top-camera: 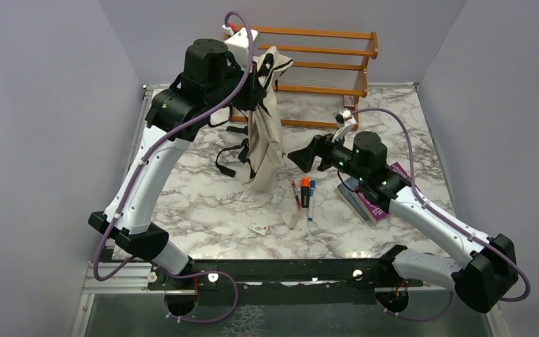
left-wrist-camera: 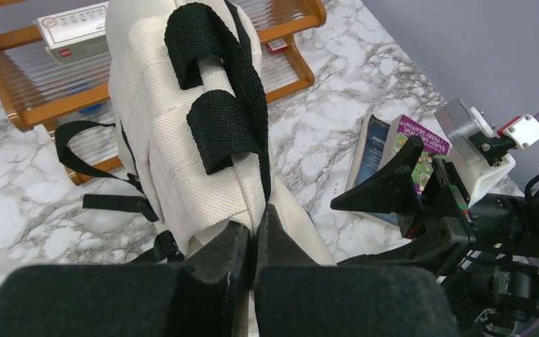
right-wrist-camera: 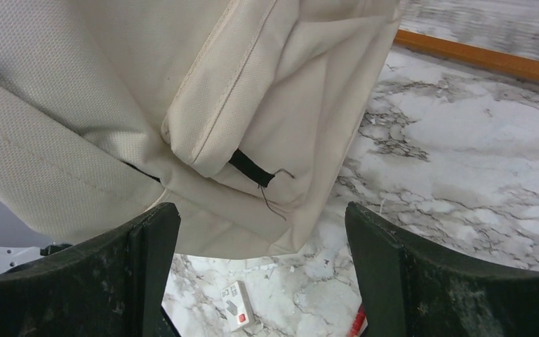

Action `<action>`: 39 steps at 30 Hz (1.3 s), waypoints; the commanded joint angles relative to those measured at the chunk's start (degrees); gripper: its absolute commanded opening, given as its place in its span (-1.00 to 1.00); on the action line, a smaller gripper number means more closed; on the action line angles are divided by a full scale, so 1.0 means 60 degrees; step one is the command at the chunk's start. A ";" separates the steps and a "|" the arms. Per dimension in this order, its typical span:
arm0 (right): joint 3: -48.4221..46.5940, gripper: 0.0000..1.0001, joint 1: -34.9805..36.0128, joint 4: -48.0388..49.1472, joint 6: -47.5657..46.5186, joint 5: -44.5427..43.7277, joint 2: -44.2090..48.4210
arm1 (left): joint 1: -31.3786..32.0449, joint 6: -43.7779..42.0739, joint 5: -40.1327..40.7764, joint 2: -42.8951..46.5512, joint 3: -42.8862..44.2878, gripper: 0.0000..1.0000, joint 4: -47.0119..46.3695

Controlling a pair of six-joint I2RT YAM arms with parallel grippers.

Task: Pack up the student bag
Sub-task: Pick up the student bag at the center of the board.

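Observation:
The student bag (top-camera: 263, 140) is a cream fabric backpack with black straps. It hangs off the table, its lower end near the marble top. My left gripper (top-camera: 257, 83) is shut on its upper edge, and the left wrist view shows the jaws (left-wrist-camera: 256, 223) pinching the cream fabric (left-wrist-camera: 182, 140). My right gripper (top-camera: 297, 159) stands open just right of the hanging bag, level with its lower part. In the right wrist view the bag's lower corner (right-wrist-camera: 203, 105) hangs just beyond the wide-apart fingers (right-wrist-camera: 263, 242), with nothing between them.
A wooden rack (top-camera: 323, 63) stands at the back behind the bag. Pens and markers (top-camera: 304, 195) lie mid-table, with a small white box (top-camera: 258, 229) nearer the front. Books (top-camera: 372, 200) lie under the right arm. Grey walls close in both sides.

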State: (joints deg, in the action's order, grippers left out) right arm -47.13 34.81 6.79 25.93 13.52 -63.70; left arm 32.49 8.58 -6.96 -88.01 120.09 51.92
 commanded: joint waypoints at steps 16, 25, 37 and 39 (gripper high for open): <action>0.0822 0.85 0.0039 0.0053 -0.0081 -0.0857 0.0868 | -0.2595 0.0985 -0.2067 0.2580 -0.6122 -1.00 -0.3793; 0.0732 0.86 0.0044 0.0499 -0.0052 -0.0199 0.0222 | -0.3306 0.0590 -0.1885 0.3344 -0.7432 -1.00 -0.4050; -0.1016 0.85 -0.0133 -0.0219 -0.0005 -0.1365 -0.1841 | -0.3764 0.0143 -0.2597 0.2955 -0.6996 -0.92 -0.4741; -0.1303 0.85 -0.0428 0.0044 -0.0209 -0.0885 -0.2206 | -0.3799 -0.0017 -0.2775 0.2825 -0.6826 -0.92 -0.4883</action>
State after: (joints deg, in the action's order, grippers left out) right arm -50.50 34.39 6.52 26.79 7.33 -73.47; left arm 10.79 11.70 -21.43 -69.45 75.94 27.90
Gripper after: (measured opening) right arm 0.925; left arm 0.040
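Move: The left hand already holds the student bag by its upper edge, high up. The spot at the board's centre where the bag is headed lies some 43 cm below this hand, about 5 cm back and 2 cm to its right; the pens lie about 13 cm right and 9 cm back, and the wooden rack's middle 18 cm ahead and 14 cm right. From the right hand that spot is about 11 cm left, 2 cm back and 24 cm below. Keeping its pinch on the edge of the hanging bag, the left hand first eases about 2 cm right, then lowers the bag some 11 cm towards the board's centre while swinging its held edge about 12 cm back to the left, turning roughly 10 degrees counter-clockwise and slowing almost to a stop. The right hand waits wide open by the bag's right side, drifting about 2 cm right, then sinks about 4 cm and advances some 4 cm with its fingers still spread. ##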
